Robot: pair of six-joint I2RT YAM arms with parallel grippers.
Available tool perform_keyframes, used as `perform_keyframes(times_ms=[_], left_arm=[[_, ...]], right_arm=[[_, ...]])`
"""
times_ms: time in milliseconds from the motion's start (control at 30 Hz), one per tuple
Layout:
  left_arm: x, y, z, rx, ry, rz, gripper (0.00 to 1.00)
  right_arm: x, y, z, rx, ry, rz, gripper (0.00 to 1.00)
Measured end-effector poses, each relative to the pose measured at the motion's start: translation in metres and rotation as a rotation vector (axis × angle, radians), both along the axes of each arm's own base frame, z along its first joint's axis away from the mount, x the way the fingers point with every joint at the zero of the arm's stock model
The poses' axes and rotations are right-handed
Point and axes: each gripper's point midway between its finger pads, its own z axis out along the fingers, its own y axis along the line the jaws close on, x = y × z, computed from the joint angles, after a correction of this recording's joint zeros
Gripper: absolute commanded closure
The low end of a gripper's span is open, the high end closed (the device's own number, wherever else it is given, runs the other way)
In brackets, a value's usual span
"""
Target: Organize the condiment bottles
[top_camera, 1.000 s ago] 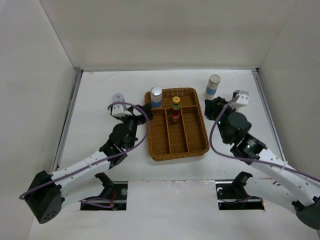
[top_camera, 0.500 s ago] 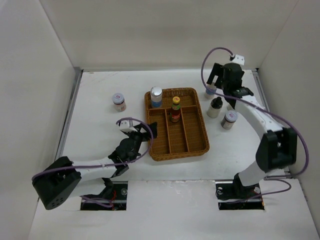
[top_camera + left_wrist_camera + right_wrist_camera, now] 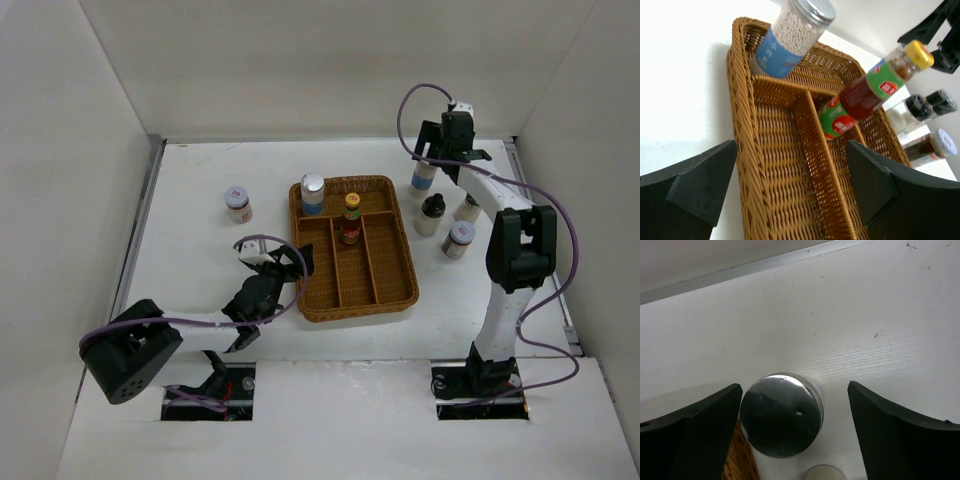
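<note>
My right gripper [image 3: 436, 160] hangs open above a blue-banded jar [image 3: 423, 180] at the back right. Looking down from the right wrist, its silver cap [image 3: 781, 414] lies between the spread fingers [image 3: 700, 435], close to the left one; the right gripper [image 3: 795, 392] holds nothing. Beside that jar stand a black-capped bottle [image 3: 431, 213], a pale bottle [image 3: 467, 207] and a red-marked-lid jar [image 3: 459, 238]. In the wicker tray [image 3: 398, 292] stand a silver-capped jar [image 3: 313, 192] and a yellow-capped sauce bottle [image 3: 351, 218]. My left gripper [image 3: 291, 262] is open and empty at the tray's left rim [image 3: 747, 150].
Another jar with a red-marked lid [image 3: 238, 203] stands alone left of the tray. White walls close in the table on three sides. The tray's outer long front compartments [image 3: 790, 165] hold nothing. A pale cap [image 3: 824, 472] shows at the bottom edge of the right wrist view.
The right arm swung from beside the tray down and out to the back right, its gripper opening over the blue-banded jar. The left arm came down at the tray's left rim.
</note>
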Motion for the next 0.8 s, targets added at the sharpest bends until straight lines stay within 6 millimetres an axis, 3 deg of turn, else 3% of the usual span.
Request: perform_keyframes(times_ms=[67, 233, 333, 567, 667, 800], left_arm=[[0.002, 0.002, 0.002, -0.007, -0.007, 0.007, 0.1], [0.003, 0.003, 0.002, -0.008, -0.007, 0.013, 0.1], [0.003, 0.003, 0.001, -0.005, -0.005, 0.011, 0.1], [0.003, 0.002, 0.002, -0.01, -0.009, 0.01, 0.1], [0.003, 0.002, 0.002, -0.011, -0.01, 0.01, 0.1], [0.003, 0.002, 0.002, -0.011, -0.01, 0.01, 0.1]], right_arm=[[0.003, -0.002, -0.001, -0.002, 0.001, 0.001, 0.21], [0.002, 0.002, -0.003, 0.0, 0.011, 0.017, 0.32], [0.001, 0.003, -0.004, -0.007, 0.017, 0.024, 0.47], [-0.011, 0.0, 0.003, -0.015, 0.009, 0.007, 0.51], [-0.025, 0.0, 0.022, -0.024, -0.022, -0.003, 0.51], [-0.039, 0.018, 0.087, -0.023, -0.163, 0.019, 0.51]])
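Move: The blue-labelled bottle with the metal lid stands between the right hand's open fingers, its middle roughly 5 cm below the hand point and about 1 cm left. The black-capped bottle is some 10 cm straight back, the dark-capped glass shaker about 7 cm back and 10 cm right, and the wicker basket's middle around 14 cm back and 18 cm left. From the left hand, the blue-labelled bottle lies about 26 cm ahead and 33 cm right, nearly level in height. The right hand stays in place over the far end of the table while its fingers close by about a third of their range, pinching the blue-labelled bottle around its upper part just below the lid. Keeping that hold, the right hand then lifts, slowly at first and then fast, some 9 cm up while drawing about 4 cm back and a little left towards the basket, the fingers tipping up about 10 degrees. ##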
